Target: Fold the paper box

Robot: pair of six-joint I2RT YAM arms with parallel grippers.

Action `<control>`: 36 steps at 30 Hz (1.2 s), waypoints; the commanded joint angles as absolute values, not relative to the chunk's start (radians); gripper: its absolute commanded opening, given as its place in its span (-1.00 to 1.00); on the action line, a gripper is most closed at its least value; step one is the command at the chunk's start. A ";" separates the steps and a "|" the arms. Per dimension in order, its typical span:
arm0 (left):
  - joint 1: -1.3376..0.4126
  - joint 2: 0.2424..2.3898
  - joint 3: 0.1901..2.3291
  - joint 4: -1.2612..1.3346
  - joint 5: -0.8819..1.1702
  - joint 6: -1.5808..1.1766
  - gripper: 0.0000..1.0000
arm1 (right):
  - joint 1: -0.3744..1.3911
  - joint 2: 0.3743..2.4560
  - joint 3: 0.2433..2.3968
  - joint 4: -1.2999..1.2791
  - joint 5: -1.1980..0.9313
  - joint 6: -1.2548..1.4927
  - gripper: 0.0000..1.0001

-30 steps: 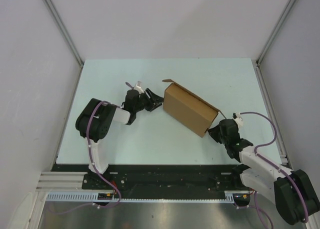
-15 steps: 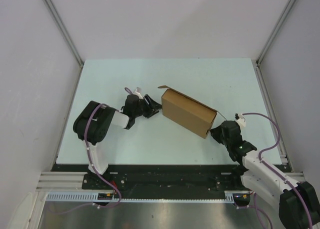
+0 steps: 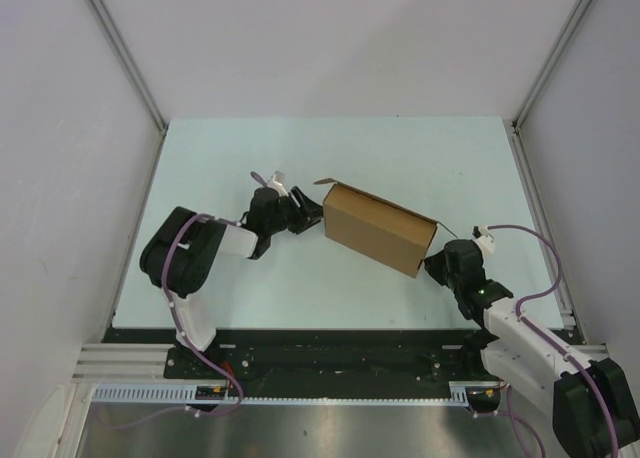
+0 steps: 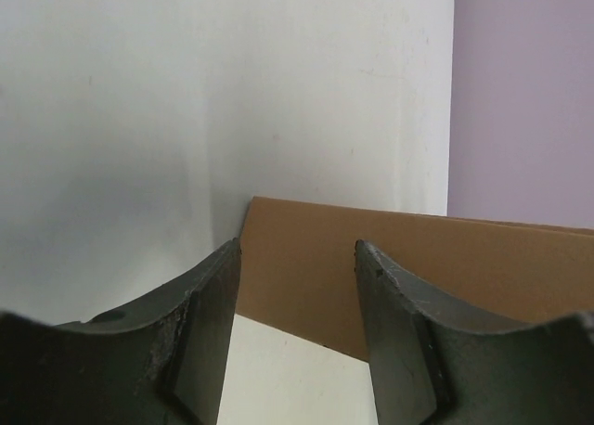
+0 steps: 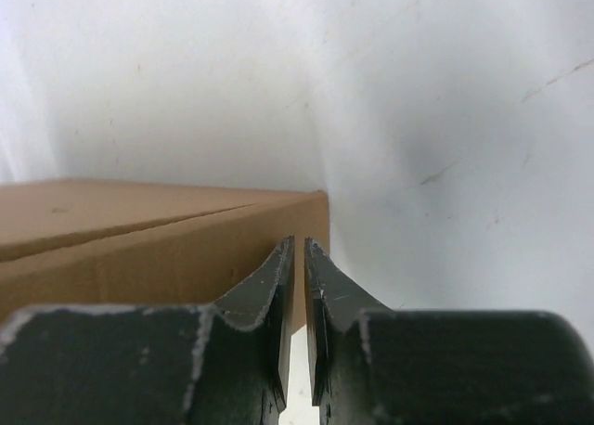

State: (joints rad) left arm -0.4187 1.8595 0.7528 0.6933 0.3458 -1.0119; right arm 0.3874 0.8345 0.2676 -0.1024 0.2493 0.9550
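Observation:
The paper box (image 3: 375, 230) is a closed brown cardboard block lying slantwise on the pale table, with a small flap (image 3: 325, 182) sticking out at its far left corner. My left gripper (image 3: 313, 211) stands open at the box's left end. In the left wrist view the box (image 4: 418, 276) fills the space just beyond the open left gripper (image 4: 297, 249), with nothing between the fingers. My right gripper (image 3: 432, 265) sits at the box's near right corner. In the right wrist view the right gripper (image 5: 299, 244) is shut to a thin slit, its tips against the box (image 5: 139, 239).
White walls (image 3: 70, 178) close in the table on the left, right and back, with metal posts (image 3: 125, 53) at the corners. A black rail (image 3: 330, 353) runs along the near edge by the arm bases.
The box has turned to lie flatter across the table, its left end shifting nearer. The left gripper eased slightly nearer with it. The right gripper stayed at the right corner.

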 commanded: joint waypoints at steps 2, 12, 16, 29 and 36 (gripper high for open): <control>-0.463 1.763 0.643 0.753 0.368 -1.005 0.15 | 0.368 0.857 0.314 -0.037 0.250 0.923 -0.72; -0.488 1.594 0.492 0.681 0.260 -1.006 0.15 | 0.361 0.841 0.328 -0.058 0.255 0.896 -0.70; -0.488 1.516 0.450 0.601 0.204 -0.997 0.15 | 0.354 0.819 0.340 -0.095 0.267 0.873 -0.69; -0.391 1.261 0.538 0.146 -0.083 -0.864 0.22 | 0.353 0.700 0.616 -0.595 0.451 0.796 -0.25; -0.351 1.210 0.575 0.037 -0.126 -0.815 0.22 | 0.477 0.614 0.767 -0.791 0.596 0.782 -0.16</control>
State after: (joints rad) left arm -0.3687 1.2518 0.5228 0.1345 -0.0662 -0.8719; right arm 0.3885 0.6666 0.6682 -0.6430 0.4721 0.8005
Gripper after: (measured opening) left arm 0.613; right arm 0.411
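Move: The box stands with its left end beside the left fingertips and its middle about 17 cm to that hand's right, 3 cm back and roughly level in height. From the right hand, at the near right corner, the box's middle lies some 10 cm ahead and 14 cm to the left. The left ear flap is about 8 cm ahead and 3 cm right of the left hand; the right ear flap is some 9 cm ahead and 5 cm right of the right hand. The left hand, fingers still half open at the box's left end, draws back about 8 cm to swing that end towards the robot, then sweeps left away from it, some 12 cm in all, turning counter-clockwise about 20 degrees and rising slightly. The right hand stays low by the near right corner with its fingers nearly shut, then lifts some 11 cm up and 5 cm in all to the right, away from the box, its fingers opening partway. ##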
